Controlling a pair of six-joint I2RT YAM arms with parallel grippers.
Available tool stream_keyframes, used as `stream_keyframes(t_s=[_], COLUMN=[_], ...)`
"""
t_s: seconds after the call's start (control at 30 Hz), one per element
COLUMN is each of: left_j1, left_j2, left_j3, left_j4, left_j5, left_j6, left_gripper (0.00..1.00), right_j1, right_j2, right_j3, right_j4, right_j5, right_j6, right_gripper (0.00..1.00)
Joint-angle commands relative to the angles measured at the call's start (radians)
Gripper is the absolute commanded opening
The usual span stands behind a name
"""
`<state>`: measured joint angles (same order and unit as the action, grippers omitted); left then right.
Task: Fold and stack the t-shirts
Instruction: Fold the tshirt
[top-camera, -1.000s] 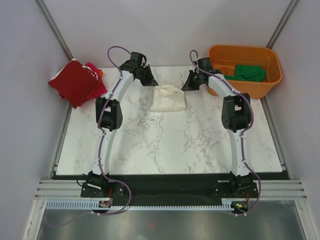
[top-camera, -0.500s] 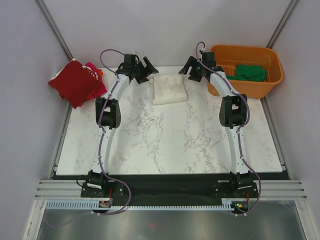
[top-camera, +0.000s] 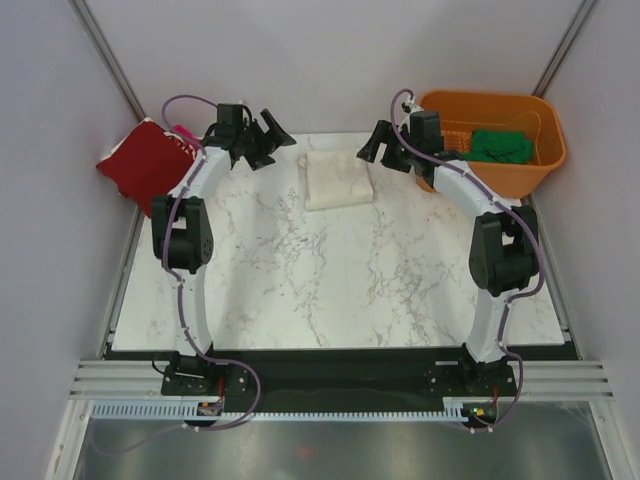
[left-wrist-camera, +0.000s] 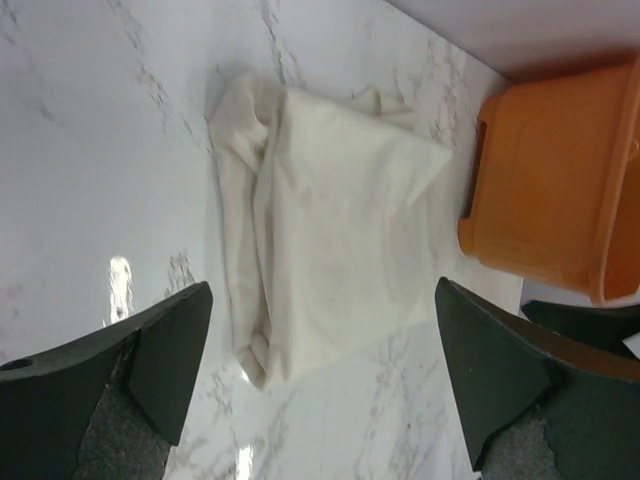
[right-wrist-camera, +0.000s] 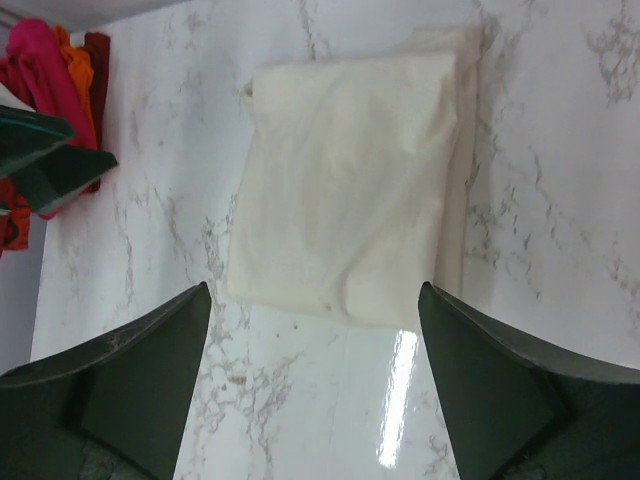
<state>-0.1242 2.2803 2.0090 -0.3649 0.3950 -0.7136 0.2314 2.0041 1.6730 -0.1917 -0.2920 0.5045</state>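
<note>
A folded cream-white t-shirt (top-camera: 338, 178) lies flat near the far edge of the marble table (top-camera: 330, 290), free of both grippers. My left gripper (top-camera: 266, 143) hovers just left of it, open and empty. On the shirt's right side my right gripper (top-camera: 380, 150) is open and empty too. The left wrist view has the shirt (left-wrist-camera: 330, 250) ahead of the wide-spread left gripper (left-wrist-camera: 322, 290). In the right wrist view it (right-wrist-camera: 350, 180) lies beyond the open right gripper (right-wrist-camera: 313, 290). A dark red t-shirt (top-camera: 140, 165) and a magenta one (top-camera: 183, 133) are heaped at the far left. A green t-shirt (top-camera: 500, 145) sits in the tub.
The orange plastic tub (top-camera: 485, 97) stands at the far right corner, close behind the right arm, and also shows in the left wrist view (left-wrist-camera: 560, 190). Grey walls close in the table on three sides.
Both grippers have opened and let go of the cream t-shirt, then risen above the table. The shirt has settled flat nearer the far edge.
</note>
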Motion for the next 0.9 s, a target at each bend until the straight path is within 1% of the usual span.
stream_keyframes(t_s=[0.0, 0.07, 0.17, 0.27, 0.37, 0.5, 0.63, 0.73, 0.87], left_j1=[-0.026, -0.047, -0.083, -0.113, -0.144, -0.163, -0.163, -0.164, -0.166], left_j2=[-0.169, -0.211, -0.226, -0.209, -0.177, -0.137, -0.094, -0.065, -0.047], left_j3=[-0.169, -0.278, -0.38, -0.426, -0.42, -0.391, -0.371, -0.368, -0.355], left_j4=[0.03, 0.03, 0.037, 0.052, 0.052, 0.073, 0.075, 0.076, 0.084], left_j5=[0.002, 0.01, 0.028, 0.044, 0.044, 0.039, 0.031, 0.019, -0.002], left_j6=[0.046, 0.039, 0.042, 0.052, 0.052, 0.077, 0.078, 0.08, 0.086], left_gripper=[1.0, 1.0, 1.0, 1.0, 1.0, 1.0, 1.0, 1.0, 0.99], right_j1=[0.039, 0.049, 0.055, 0.055, 0.054, 0.04, 0.02, 0.0, -0.015], right_j2=[-0.021, -0.008, 0.005, 0.034, 0.061, 0.105, 0.127, 0.143, 0.166], right_j3=[-0.159, -0.203, -0.232, -0.231, -0.229, -0.236, -0.284, -0.303, -0.312], right_j4=[0.07, 0.071, 0.074, 0.092, 0.144, 0.186, 0.314, 0.369, 0.393], right_j5=[-0.018, -0.022, -0.001, -0.004, -0.029, -0.071, -0.108, -0.13, -0.144], right_j6=[0.009, 0.012, 0.012, -0.01, -0.041, -0.034, -0.004, 0.023, 0.031], right_gripper=[0.93, 0.92, 0.92, 0.92, 0.93, 0.93, 0.93, 0.91, 0.88])
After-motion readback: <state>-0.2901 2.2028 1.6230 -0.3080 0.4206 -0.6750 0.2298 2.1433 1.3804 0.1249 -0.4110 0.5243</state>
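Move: The folded t-shirt lies below and between both open hands, its middle about 17 cm right of the left hand and nearly level with it fore and aft. The left hand's target, the near left corner, is about 10 cm back, 8 cm right and 12 below it. The near right corner is about 2 cm back, 2 cm left and 15 below the right hand; the orange bin is roughly 30 cm right of that hand and 12 ahead. No grip yet: both wide-open hands come down to the t-shirt's near corners, fingertips ending either side of the cloth. The left rises slightly, then swings back about 12 cm while dropping and drifting right, tipping down some 15 degrees and turning clockwise. The right mainly sinks, about 13 cm, drawing back first and then easing about 3 cm forward towards its corner. ##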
